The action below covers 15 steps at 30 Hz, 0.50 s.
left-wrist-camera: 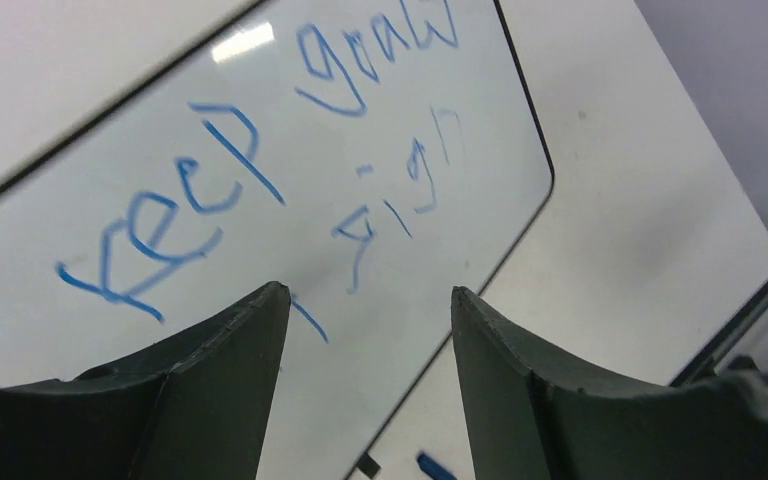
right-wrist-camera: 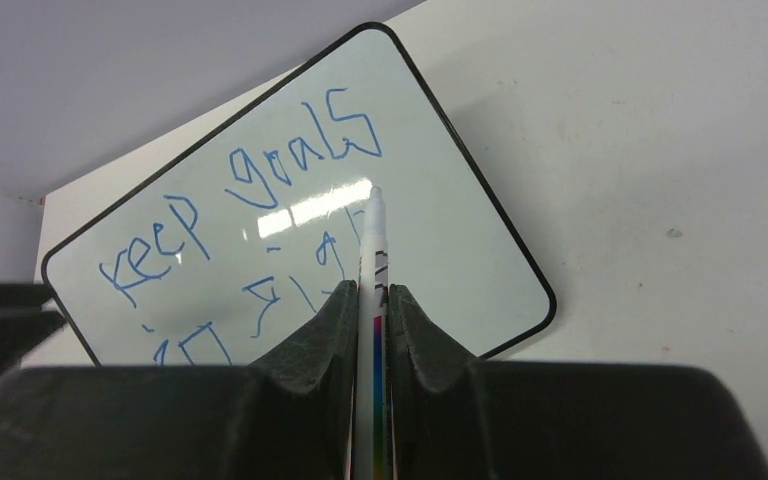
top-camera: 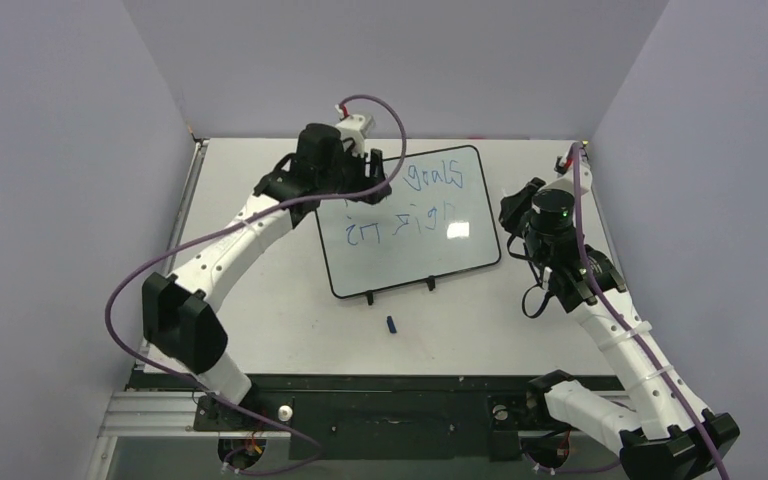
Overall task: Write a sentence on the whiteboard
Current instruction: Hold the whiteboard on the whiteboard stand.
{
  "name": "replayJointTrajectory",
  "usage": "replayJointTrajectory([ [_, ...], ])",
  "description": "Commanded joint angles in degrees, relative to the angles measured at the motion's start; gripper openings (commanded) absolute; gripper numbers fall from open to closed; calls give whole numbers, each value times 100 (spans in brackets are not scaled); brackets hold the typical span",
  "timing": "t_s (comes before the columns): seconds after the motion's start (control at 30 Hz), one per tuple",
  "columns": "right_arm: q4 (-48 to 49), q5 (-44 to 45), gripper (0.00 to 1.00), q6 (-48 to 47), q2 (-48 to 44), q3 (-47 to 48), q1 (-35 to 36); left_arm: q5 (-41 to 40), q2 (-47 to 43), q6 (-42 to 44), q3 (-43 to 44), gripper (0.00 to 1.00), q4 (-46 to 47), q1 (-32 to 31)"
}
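The whiteboard [top-camera: 460, 248] lies flat and tilted in the middle of the table, with two clip feet on its near edge. The sentence [top-camera: 430, 180] is in blue, in two lines; the right wrist view shows "keep goals" [right-wrist-camera: 300, 165] above a rougher second line. My left gripper [left-wrist-camera: 370, 295] hovers over the board's left part [left-wrist-camera: 460, 230], open, with nothing between its fingers. My right gripper [right-wrist-camera: 372, 290] is shut on a white marker [right-wrist-camera: 373, 230], tip pointing toward the board [right-wrist-camera: 460, 250]. In the top view it [top-camera: 518, 215] sits just off the board's right edge.
A small blue marker cap [top-camera: 391, 324] lies on the table just in front of the board's near edge, also seen at the bottom of the left wrist view [left-wrist-camera: 435, 467]. Grey walls close the table on three sides. The black base rail [top-camera: 390, 385] runs along the near edge.
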Motion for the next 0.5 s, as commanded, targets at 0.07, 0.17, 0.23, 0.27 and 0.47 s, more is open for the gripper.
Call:
replayJointTrajectory([
  [0.07, -68, -329, 0, -222, -13, -100, -62, 1836, 1665, 356, 1919, 58, -334, 1069],
  [0.17, -133, -430, 0, -260, -51, -167, -92, 2408, 2663, 539, 3183, 58, -844, 1271],
  [0.23, -218, -500, 0, -287, -74, -180, -104, 2620, 3209, 679, 3958, 58, -1260, 1371],
  [0.27, -237, -511, 0, -300, -78, -184, -107, 2697, 3365, 744, 4196, 58, -1491, 1433],
  [0.47, -358, -629, 0, -356, -129, -183, -111, 3454, 4515, 697, 5726, 59, -1862, 1711],
])
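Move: The stretch of the whiteboard's top edge that I'm after lies about 16 cm ahead of my left hand, level sideways and 10 cm lower. "Keep" is written about 11 cm ahead and 4 cm left, "goals" about 14 cm ahead and 12 cm right, both some 12 cm below. The blue cap lies 19 cm back, 3 cm right, down on the table. From my right hand, that edge is about 22 cm ahead and 29 cm left, some 13 cm below. I sweep my empty left hand forward about 16 cm, over the upper part of the whiteboard to its top edge, fast and nearly level at first, then slowing and sinking some 5 cm. The wrist tips down and turns clockwise, about 10 degrees each, the fingers staying part open. My right hand, still gripping the marker, eases down about 3 cm clear of the board. ##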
